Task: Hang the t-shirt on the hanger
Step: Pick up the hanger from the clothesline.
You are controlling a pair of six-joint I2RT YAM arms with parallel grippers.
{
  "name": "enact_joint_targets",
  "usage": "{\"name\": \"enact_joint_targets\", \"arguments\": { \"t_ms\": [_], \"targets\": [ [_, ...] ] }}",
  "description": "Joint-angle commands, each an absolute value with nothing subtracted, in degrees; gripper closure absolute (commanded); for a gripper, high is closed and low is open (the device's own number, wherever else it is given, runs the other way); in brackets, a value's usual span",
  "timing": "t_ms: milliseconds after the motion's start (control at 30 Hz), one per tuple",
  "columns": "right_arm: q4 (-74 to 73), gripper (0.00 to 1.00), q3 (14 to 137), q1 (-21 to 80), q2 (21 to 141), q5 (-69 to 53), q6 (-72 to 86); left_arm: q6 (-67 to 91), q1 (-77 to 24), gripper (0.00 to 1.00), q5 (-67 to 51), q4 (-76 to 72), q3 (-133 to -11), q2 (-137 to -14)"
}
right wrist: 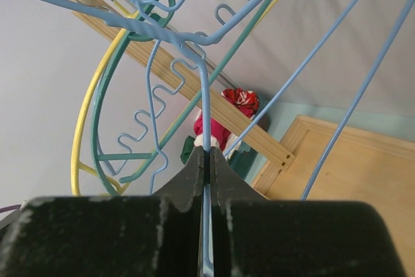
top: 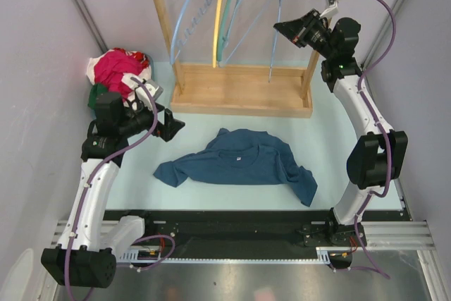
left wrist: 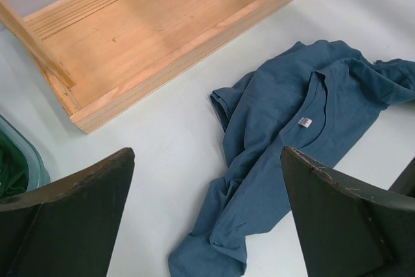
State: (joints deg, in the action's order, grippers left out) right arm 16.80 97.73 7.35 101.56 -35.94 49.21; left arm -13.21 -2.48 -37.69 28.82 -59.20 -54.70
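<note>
The dark teal-blue t-shirt [top: 239, 163] [left wrist: 292, 147] lies crumpled on the pale table, its neck towards the rack and a small white label showing inside the collar. My left gripper [top: 176, 126] [left wrist: 207, 152] hovers open just left of the shirt, above its near sleeve, with nothing between its fingers. The thin pale blue wire hanger [top: 275, 54] [right wrist: 205, 108] hangs at the right end of the wooden rack. My right gripper [top: 282, 27] [right wrist: 207, 154] is up at the rack, shut on this hanger's wire, which runs straight between its fingers.
The wooden rack [top: 239, 89] stands at the back, with a ridged light-blue hanger [top: 190, 19], a yellow hanger [top: 220, 26] and a teal hanger [top: 232, 12] on its rail. A pile of pink-red, white and green clothes [top: 116, 68] sits at the back left.
</note>
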Motion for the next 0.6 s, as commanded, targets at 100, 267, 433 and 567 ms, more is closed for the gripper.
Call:
{"name": "enact_joint_targets", "arguments": {
  "t_ms": [100,267,433,567],
  "targets": [
    [17.4,1.0,100.6,6.0,99.1,-32.4,45.4,-14.4,-2.1,0.0,-38.2,28.4,-59.1,-54.3],
    [15.7,1.0,97.0,5.5,97.2,-35.9,46.4,-15.3,-2.1,0.0,-38.6,29.3,-59.3,-54.1],
    [12.3,1.0,88.0,5.5,89.5,-42.2,45.1,-20.0,-2.1,0.0,-39.6,31.3,-58.4,-52.1],
    [6.4,1.0,77.8,4.8,82.5,-49.8,42.7,-26.0,-2.1,0.0,-45.2,35.9,-57.3,-49.8]
  ]
}}
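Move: The right gripper is already shut on the blue hanger. The t-shirt it is bound for lies about 27 cm back, 12 cm to its left and some 43 cm below. Roughly level with the hand in height and depth hang the second blue hanger, about 9 cm to the left and snagged against the held one, the teal hanger about 13 cm left and the yellow one about 16 cm left. From the open left gripper, the t-shirt is about 20 cm right, 6 cm back and 27 cm below. Keep the right gripper pinched on the blue hanger and first ease it 1 to 2 cm further right, away from the second blue hanger. Then speed up and draw it back about 5 cm and down about 4 cm, out of the rack towards the t-shirt, letting the hand tip slightly downward. ##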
